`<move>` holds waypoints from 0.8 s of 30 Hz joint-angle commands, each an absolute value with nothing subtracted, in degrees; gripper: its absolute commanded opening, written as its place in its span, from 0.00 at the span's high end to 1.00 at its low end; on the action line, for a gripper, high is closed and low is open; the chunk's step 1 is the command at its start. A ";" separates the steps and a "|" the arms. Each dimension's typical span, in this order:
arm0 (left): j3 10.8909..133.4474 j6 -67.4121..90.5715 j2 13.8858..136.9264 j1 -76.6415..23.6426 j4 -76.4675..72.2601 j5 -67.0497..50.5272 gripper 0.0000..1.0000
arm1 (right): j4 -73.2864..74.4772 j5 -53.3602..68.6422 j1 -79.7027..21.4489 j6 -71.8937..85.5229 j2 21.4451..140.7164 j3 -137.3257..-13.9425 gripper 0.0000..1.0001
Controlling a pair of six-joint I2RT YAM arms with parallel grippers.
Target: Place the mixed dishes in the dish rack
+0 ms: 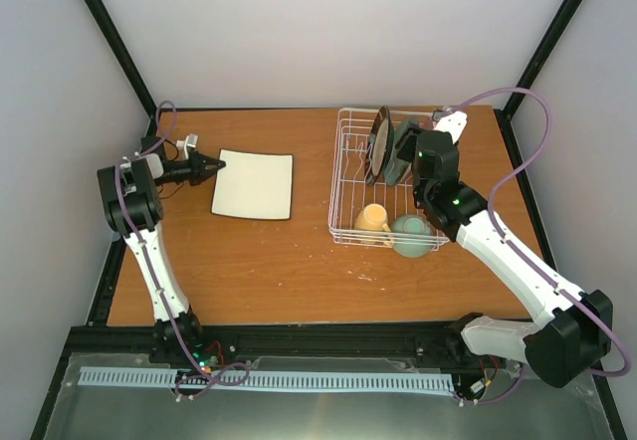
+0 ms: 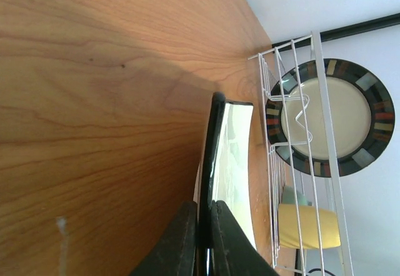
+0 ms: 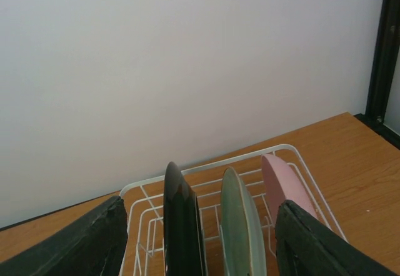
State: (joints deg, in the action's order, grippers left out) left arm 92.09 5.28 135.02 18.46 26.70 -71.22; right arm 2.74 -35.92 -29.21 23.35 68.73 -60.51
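The white square plate (image 1: 254,184) is held above the table left of the dish rack (image 1: 348,176). My left gripper (image 1: 206,167) is shut on its left edge; the left wrist view shows both fingers of the left gripper (image 2: 203,238) pinching the plate's (image 2: 236,163) dark rim. In the rack stand the dark-rimmed cream plate (image 1: 379,143), the mint-green plate (image 1: 398,161) and the pink plate (image 3: 284,185). The yellow mug (image 1: 373,220) and mint-green bowl (image 1: 411,235) sit at the rack's near end. My right gripper (image 1: 408,144) hovers open and empty over the standing plates, also seen in the right wrist view (image 3: 203,251).
The wooden table (image 1: 299,261) is bounded by black frame posts and white walls. The rack's (image 2: 317,51) wire side faces the left gripper. The right arm's purple cable (image 1: 518,176) loops over the table's right side.
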 commanded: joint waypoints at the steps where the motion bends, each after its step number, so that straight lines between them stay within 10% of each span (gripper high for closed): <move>1: 91.36 7.61 128.16 18.11 23.06 -78.92 1.00 | 1.06 -32.12 -28.83 23.55 67.79 -59.21 0.36; 24: 84.15 14.92 108.37 17.94 15.54 -89.10 0.99 | 1.03 31.40 -28.83 16.33 91.99 -71.39 0.32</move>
State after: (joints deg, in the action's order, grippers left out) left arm 83.61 9.58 115.79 18.24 18.26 -77.84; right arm 0.16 15.99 -28.95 17.63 88.60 -68.86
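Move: The left gripper already grips the square plate by its left side, with the plate's middle about 9 cm right, 6 cm back and 3 cm lower. From there the dish rack's middle is some 45 cm right and 4 cm back. From the high, empty right gripper, the square plate is about 39 cm left, 5 cm ahead and 31 cm down; the dark-rimmed plate 7 cm left, 14 cm ahead, 23 cm down; the yellow mug 8 cm left, 5 cm back, 29 cm down. Lift the square plate with the left gripper, keeping its fingers shut on the left side: up about 13 cm, tipping the forward side up some 15 degrees. Meanwhile sweep the open right gripper about 18 cm left over the rack towards the plate, slow then fast, sinking as it goes and turning counter-clockwise some 50 degrees; touch nothing. ##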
